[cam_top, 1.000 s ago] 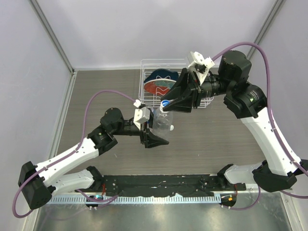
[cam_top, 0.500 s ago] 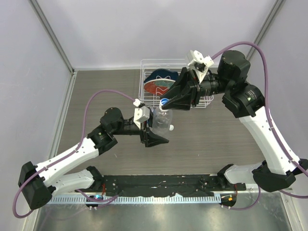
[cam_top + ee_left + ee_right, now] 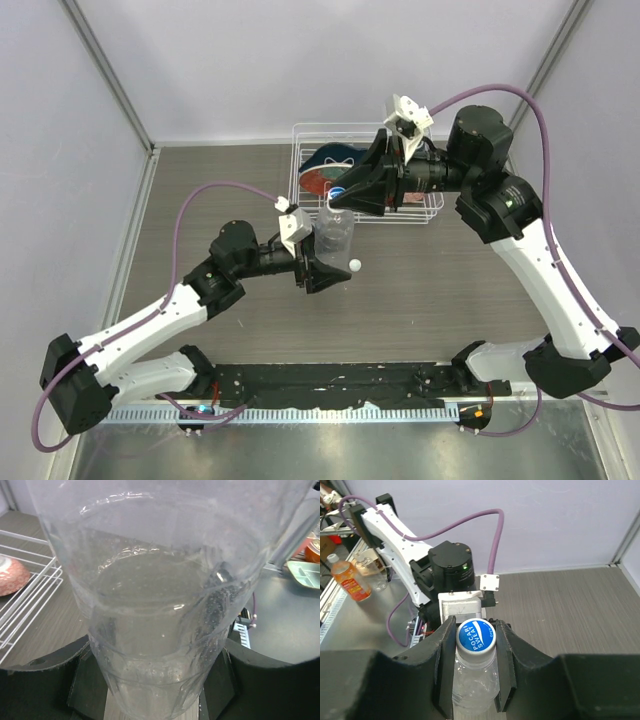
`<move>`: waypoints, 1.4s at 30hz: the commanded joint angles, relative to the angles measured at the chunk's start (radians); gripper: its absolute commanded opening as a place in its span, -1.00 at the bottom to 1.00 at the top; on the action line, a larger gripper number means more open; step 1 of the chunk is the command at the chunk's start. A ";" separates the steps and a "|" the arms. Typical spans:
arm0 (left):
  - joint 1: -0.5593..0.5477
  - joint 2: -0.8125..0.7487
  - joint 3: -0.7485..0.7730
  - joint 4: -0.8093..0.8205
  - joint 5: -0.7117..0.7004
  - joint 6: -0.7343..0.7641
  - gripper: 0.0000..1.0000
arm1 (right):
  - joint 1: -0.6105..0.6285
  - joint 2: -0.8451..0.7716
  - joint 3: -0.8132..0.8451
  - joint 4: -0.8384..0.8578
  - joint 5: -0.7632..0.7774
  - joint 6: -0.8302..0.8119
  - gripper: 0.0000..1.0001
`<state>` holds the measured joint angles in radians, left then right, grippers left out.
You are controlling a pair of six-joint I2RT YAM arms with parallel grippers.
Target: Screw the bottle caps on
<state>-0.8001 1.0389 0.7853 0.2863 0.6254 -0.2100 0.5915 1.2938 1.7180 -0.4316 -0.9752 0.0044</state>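
Note:
A clear, unlabelled bottle (image 3: 336,238) holding some water is held upright above mid-table. My left gripper (image 3: 326,268) is shut on its lower body, and in the left wrist view the bottle (image 3: 160,620) fills the frame, with the jaws pressed on both sides at the bottom. A blue-topped cap (image 3: 476,636) printed POCARI SWEAT sits on the bottle's neck. My right gripper (image 3: 476,647) is shut on this cap (image 3: 340,193) from the side. A second, small white cap (image 3: 354,264) lies on the table.
A white wire rack (image 3: 300,135) holding a red and blue dish stands at the back, just behind the right gripper. My left arm's wrist and purple cable (image 3: 492,535) lie to the left of the bottle. An orange bottle (image 3: 347,577) stands beyond the table.
The right gripper has closed onto the cap. Bottle and both grippers have shifted a little toward the back, and the bottle is held more upright.

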 commanded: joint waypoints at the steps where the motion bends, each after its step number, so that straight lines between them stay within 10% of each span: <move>1: 0.012 -0.002 0.057 0.151 -0.145 -0.028 -1.00 | 0.010 0.032 -0.041 -0.068 0.079 0.043 -0.98; 16: 0.013 0.027 0.025 0.241 -0.552 0.095 -0.99 | 0.151 0.012 -0.149 -0.021 0.613 0.129 -0.99; 42: 0.013 0.024 -0.020 0.246 -0.750 0.182 -1.00 | 0.447 0.144 -0.072 -0.030 1.340 0.286 -0.97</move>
<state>-0.7914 1.0920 0.7322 0.3096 -0.0929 -0.0437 1.0092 1.3941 1.6371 -0.2806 0.3359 0.2253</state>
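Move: The blue-topped cap is already between the right fingers, on the neck of the clear bottle. The left hand grips that bottle low down, with the cap about 16 cm above it, 3 ahead and 2 to its right. From the right hand, the labelled bottle stands roughly 8 cm ahead, 4 left and 26 below; the loose cap lies about 7 ahead, 6 right and 37 below. Still gripping, both hands travel about 10 cm forward, right twisting cap clockwise, left bottle counter-clockwise, 45 degrees each. ##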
